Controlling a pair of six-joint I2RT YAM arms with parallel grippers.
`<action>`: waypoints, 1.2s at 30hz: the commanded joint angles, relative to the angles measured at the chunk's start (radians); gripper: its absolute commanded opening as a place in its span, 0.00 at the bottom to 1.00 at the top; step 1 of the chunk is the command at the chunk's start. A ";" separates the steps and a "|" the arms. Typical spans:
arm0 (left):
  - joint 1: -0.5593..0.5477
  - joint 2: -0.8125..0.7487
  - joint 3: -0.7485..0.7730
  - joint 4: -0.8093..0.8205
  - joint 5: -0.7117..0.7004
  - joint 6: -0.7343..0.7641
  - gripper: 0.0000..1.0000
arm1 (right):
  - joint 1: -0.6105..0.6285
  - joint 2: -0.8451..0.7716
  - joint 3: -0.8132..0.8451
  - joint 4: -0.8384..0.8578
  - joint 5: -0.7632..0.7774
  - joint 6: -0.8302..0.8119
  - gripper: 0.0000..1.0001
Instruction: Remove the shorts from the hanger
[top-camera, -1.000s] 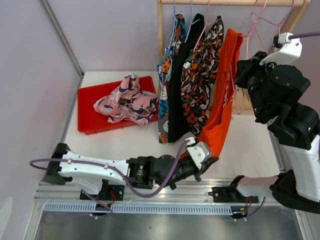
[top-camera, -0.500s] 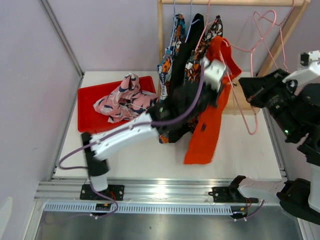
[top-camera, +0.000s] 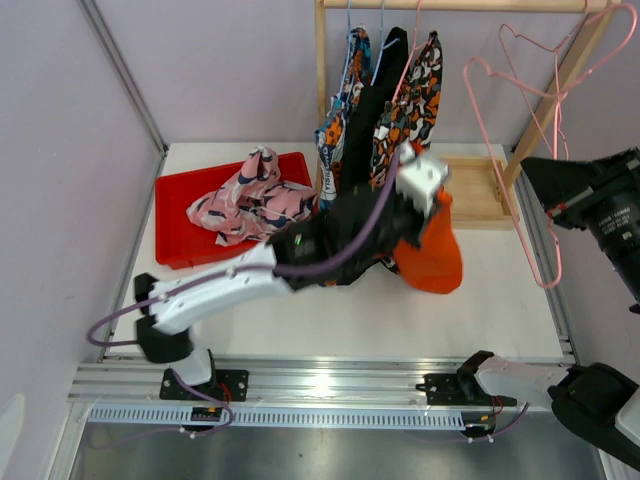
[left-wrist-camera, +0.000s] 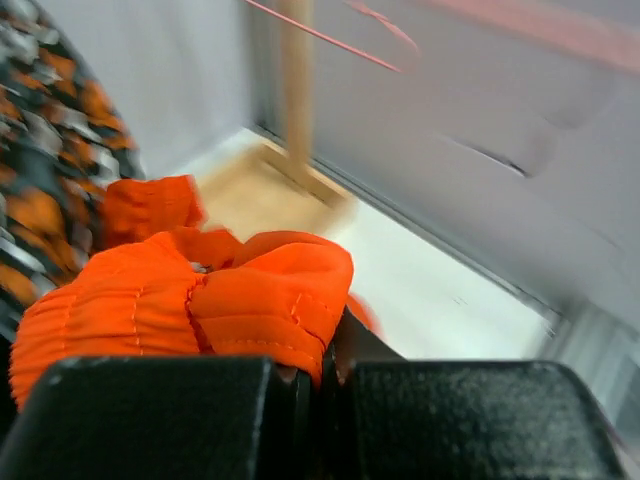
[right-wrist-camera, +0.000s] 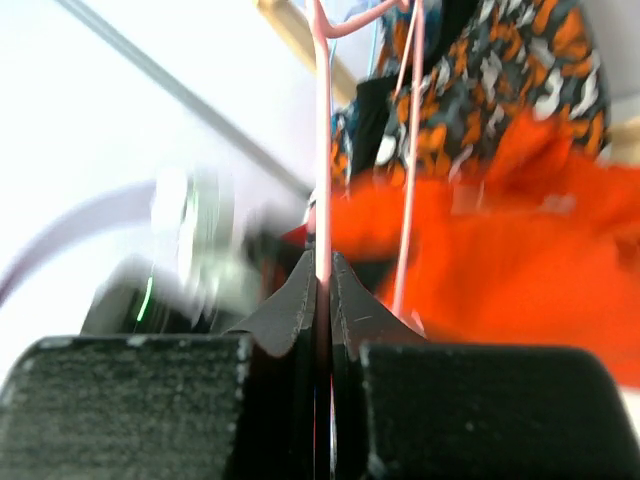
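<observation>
My left gripper (top-camera: 418, 212) is shut on the plain orange shorts (top-camera: 432, 252), bunched and held high over the table, off their hanger. In the left wrist view the orange fabric (left-wrist-camera: 200, 300) is pinched between my jaws (left-wrist-camera: 325, 365). My right gripper (top-camera: 546, 192) is shut on the bare pink wire hanger (top-camera: 557, 240), held out right of the rack; its wire (right-wrist-camera: 322, 150) runs between my closed jaws (right-wrist-camera: 322, 290). Blue printed (top-camera: 335, 110), black (top-camera: 360, 130) and blotched shorts (top-camera: 415, 95) hang on the rack. Pink printed shorts (top-camera: 250, 200) lie in the red tray (top-camera: 175, 255).
The wooden rack has a top bar (top-camera: 460, 5) and a base (top-camera: 475, 190) at the table's back right. My left arm reaches diagonally across the middle of the table. A purple wall stands at the left and back.
My left gripper pulled the orange shorts off the pink hanger, bunching them. My right gripper swung the now bare hanger to the right, away from the rack.
</observation>
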 joint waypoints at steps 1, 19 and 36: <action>-0.245 -0.267 -0.188 0.156 -0.187 0.047 0.00 | 0.009 0.115 0.082 0.038 0.114 -0.132 0.00; 0.380 -0.749 -0.525 -0.103 -0.104 0.115 0.00 | -0.568 0.444 0.102 0.304 -0.212 -0.328 0.00; 1.044 -0.019 0.159 -0.048 0.441 -0.028 0.00 | -0.711 0.732 0.176 0.452 -0.388 -0.296 0.00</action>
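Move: The left hand already holds the orange shorts; the red tray lies about 20 cm ahead, 39 cm left and 42 cm below, the pink shorts in it some 23 ahead and 37 left. The camo shorts hang roughly 15 cm ahead of the left hand and 3 left, near its height, the black shorts 15 ahead and 10 left. For the right hand, holding the freed hanger, the rail spot is about 38 ahead, 9 right, slightly higher. Keeping its pinch on the orange shorts, the left hand pulls back about 15 cm, sweeps left some 30 cm clear of the rack and finally reaches forward about 25 cm over the red tray, turning counter-clockwise. The right hand, still gripping the pink hanger, carries it some 30 cm forward towards the rail, sinking and drifting right, and turns about 20 degrees clockwise. ##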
